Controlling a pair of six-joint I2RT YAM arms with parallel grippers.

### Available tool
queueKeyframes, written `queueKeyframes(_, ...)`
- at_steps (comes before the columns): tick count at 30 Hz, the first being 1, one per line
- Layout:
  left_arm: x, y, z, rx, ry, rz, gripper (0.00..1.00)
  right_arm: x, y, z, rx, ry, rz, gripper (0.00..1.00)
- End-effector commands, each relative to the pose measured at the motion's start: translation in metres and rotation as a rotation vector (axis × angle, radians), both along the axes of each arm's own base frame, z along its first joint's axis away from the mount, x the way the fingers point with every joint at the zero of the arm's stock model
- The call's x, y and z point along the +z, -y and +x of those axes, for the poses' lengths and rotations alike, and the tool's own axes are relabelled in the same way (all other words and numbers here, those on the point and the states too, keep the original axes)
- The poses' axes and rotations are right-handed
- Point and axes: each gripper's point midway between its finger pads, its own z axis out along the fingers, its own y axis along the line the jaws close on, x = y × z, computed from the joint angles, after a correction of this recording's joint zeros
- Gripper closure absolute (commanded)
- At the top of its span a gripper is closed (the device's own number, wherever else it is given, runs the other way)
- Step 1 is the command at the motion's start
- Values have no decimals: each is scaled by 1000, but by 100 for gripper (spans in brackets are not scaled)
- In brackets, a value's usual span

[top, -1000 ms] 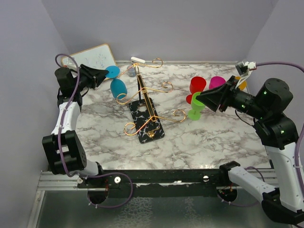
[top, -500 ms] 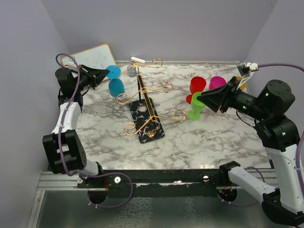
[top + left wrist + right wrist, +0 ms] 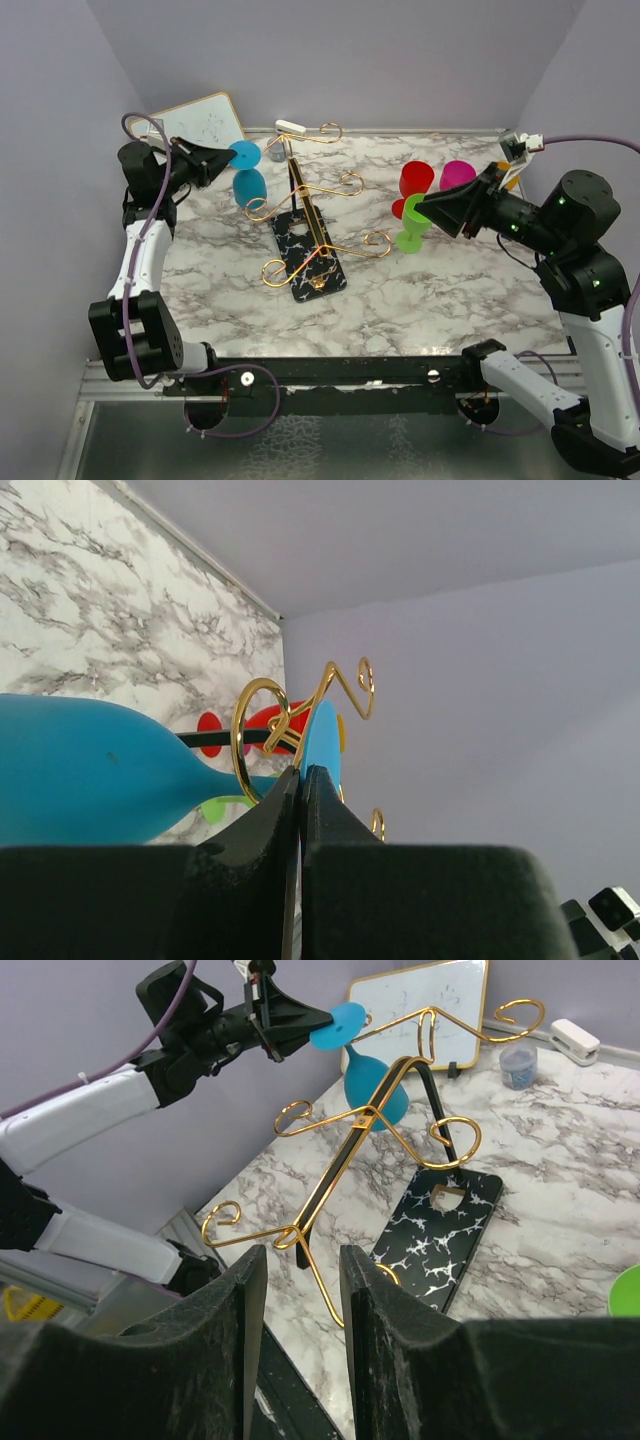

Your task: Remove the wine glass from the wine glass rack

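A blue wine glass (image 3: 250,186) hangs at the back left arm of the gold wire wine glass rack (image 3: 305,205), which stands on a black speckled base (image 3: 318,265). My left gripper (image 3: 222,158) is shut on the rim of the glass's foot (image 3: 243,153). In the left wrist view the fingers (image 3: 302,772) pinch the foot (image 3: 322,735), and a gold scroll (image 3: 240,742) curls across the stem beside the bowl (image 3: 90,770). My right gripper (image 3: 422,207) is open and empty, hovering right of the rack (image 3: 360,1125); its jaws (image 3: 300,1252) face the glass (image 3: 375,1080).
Red (image 3: 415,180), magenta (image 3: 457,172) and green (image 3: 410,232) glasses stand at the right, under my right gripper. A framed whiteboard (image 3: 198,120) leans at the back left. A small grey cup (image 3: 276,153) and a white block (image 3: 290,127) lie by the back wall.
My left gripper has shifted slightly right with the blue glass's foot in it. The right arm has barely moved.
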Motion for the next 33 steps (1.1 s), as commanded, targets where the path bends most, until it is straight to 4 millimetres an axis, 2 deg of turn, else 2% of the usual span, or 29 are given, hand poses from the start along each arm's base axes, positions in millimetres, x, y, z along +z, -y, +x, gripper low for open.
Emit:
queueKeyframes(1, 11, 15, -2, -43, 19, 32, 100, 7, 2, 0, -16, 29, 21, 65)
queueKeyframes(7, 15, 28, 12, -57, 29, 43, 100, 5, 3, -2, -20, 27, 19, 65)
queueKeyframes(14, 20, 26, 44, -28, 44, 44, 100, 3, 2, -1, -16, 25, 24, 65)
queueKeyframes(17, 35, 23, 61, -11, 87, 31, 100, 1, 1, -2, -9, 21, 24, 65)
queueKeyframes(24, 101, 17, 99, 9, 258, 44, 100, -1, -1, -2, 10, 18, 20, 65)
queueKeyframes(26, 127, 25, 94, -27, 337, 35, 100, 0, -4, -4, 39, 24, 22, 65)
queueKeyframes(28, 149, 39, 76, -72, 424, 29, 100, 3, -9, -8, 86, 39, 27, 65)
queueKeyframes(30, 174, 59, 41, -128, 540, 35, 100, 10, -15, -14, 146, 63, 42, 64)
queueKeyframes(33, 190, 96, -13, -230, 655, 58, 100, 20, -26, -27, 270, 82, 64, 65)
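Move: The left hand already pinches the foot of the upside-down blue wine glass, whose middle hangs about 9 cm below, 3 ahead and 3 to the right. The rack's rear left hook encircles its stem some 2 cm ahead, 3 right and 3 below. The middle left hook is roughly 9 cm back, 4 right and 6 lower; the rear right hook is about 5 ahead, 20 right and 2 lower. From the right hand, the blue glass lies some 26 cm ahead, 31 left and 19 below. Keeping its pinch on the blue glass's foot, the left hand first eases about 3 cm right, then draws the stem forward to about 10 cm out, away from the rack's rear left hook. It then swings steeply up, some 12 cm in all, drifting right and a little back at the end while the fingertips tip up about 20 degrees. ##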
